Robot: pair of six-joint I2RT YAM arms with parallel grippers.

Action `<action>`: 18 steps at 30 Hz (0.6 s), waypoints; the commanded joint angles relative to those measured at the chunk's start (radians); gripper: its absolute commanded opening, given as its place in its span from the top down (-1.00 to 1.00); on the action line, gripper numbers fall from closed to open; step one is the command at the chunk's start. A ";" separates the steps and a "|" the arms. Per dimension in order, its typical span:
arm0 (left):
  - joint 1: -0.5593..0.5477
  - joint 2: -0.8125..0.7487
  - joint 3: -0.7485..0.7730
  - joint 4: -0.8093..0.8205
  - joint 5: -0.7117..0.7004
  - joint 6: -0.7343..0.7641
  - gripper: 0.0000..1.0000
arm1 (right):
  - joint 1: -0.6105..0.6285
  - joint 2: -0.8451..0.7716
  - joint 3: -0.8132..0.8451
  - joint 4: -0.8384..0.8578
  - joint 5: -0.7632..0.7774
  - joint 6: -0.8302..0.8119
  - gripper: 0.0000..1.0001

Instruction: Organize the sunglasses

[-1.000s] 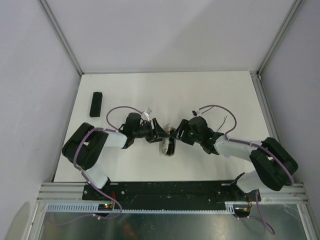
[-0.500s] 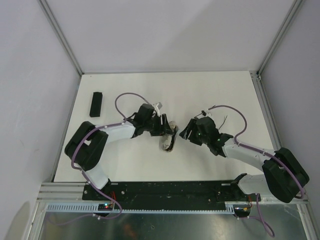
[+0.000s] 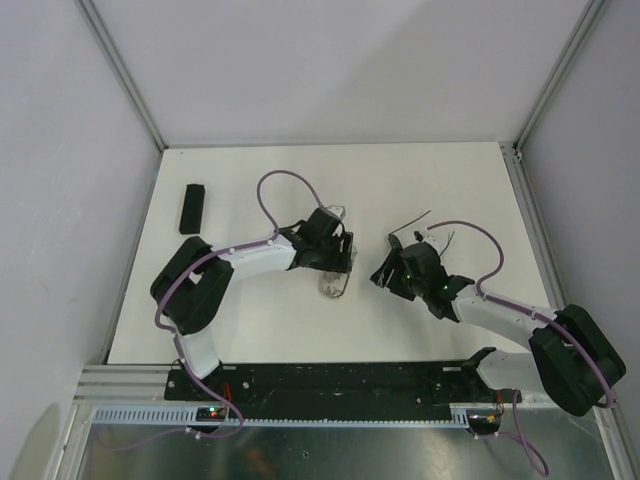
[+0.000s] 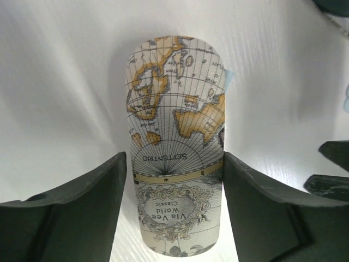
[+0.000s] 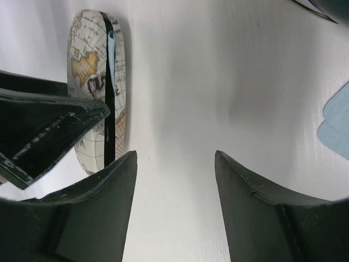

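Note:
The beige map-patterned oval case [image 4: 174, 109] lies on the white table, its lid seam slightly ajar [image 5: 108, 93]. My left gripper [image 4: 174, 158] is open and straddles the case's near end. Its right finger [image 4: 256, 202] is against the case and a thin gap shows at its left finger [image 4: 82, 207]. From above, the left gripper [image 3: 338, 266] sits over the case [image 3: 330, 287]. My right gripper [image 5: 175, 155] is open with only bare table between its fingers, just right of the case [image 3: 382, 276]. Of the sunglasses, only a dark lens and thin dark wires [image 3: 414, 219] show behind the right wrist.
A black oblong case [image 3: 192, 207] lies at the far left of the table [image 3: 300, 180]. Purple cables loop over both arms. A pale blue shape [image 5: 335, 123] sits at the right edge of the right wrist view; I cannot tell what it is.
My left arm has reached rightward and set its open jaws over the map case. My right gripper has drawn back to the right, away from the case.

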 commanded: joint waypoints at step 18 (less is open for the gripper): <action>-0.095 -0.085 0.057 -0.138 -0.188 0.247 -0.99 | -0.032 0.005 -0.012 0.034 -0.039 -0.024 -0.30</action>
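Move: The map-print glasses case is still between the left fingertips, its middle about 1 cm ahead of the hand point and 1 cm below. The open sunglasses lie some 17 cm to this hand's right and 4 cm farther out, about 3 cm lower; the pale blue cloth on the table is roughly 23 cm right and 6 cm back, about 4 cm lower. From the right hand the case lies about 10 cm left, 3 cm ahead and 3 cm below. The glasses case is let go of: the left fingers spread from about two-thirds to fully open, clearing both its long sides. Meanwhile the left hand draws back some 2 cm and 1 cm left, dipping about 1 cm before rising to just above its starting height, and tilts about 10 degrees, its left side rising, with a slight clockwise turn. ##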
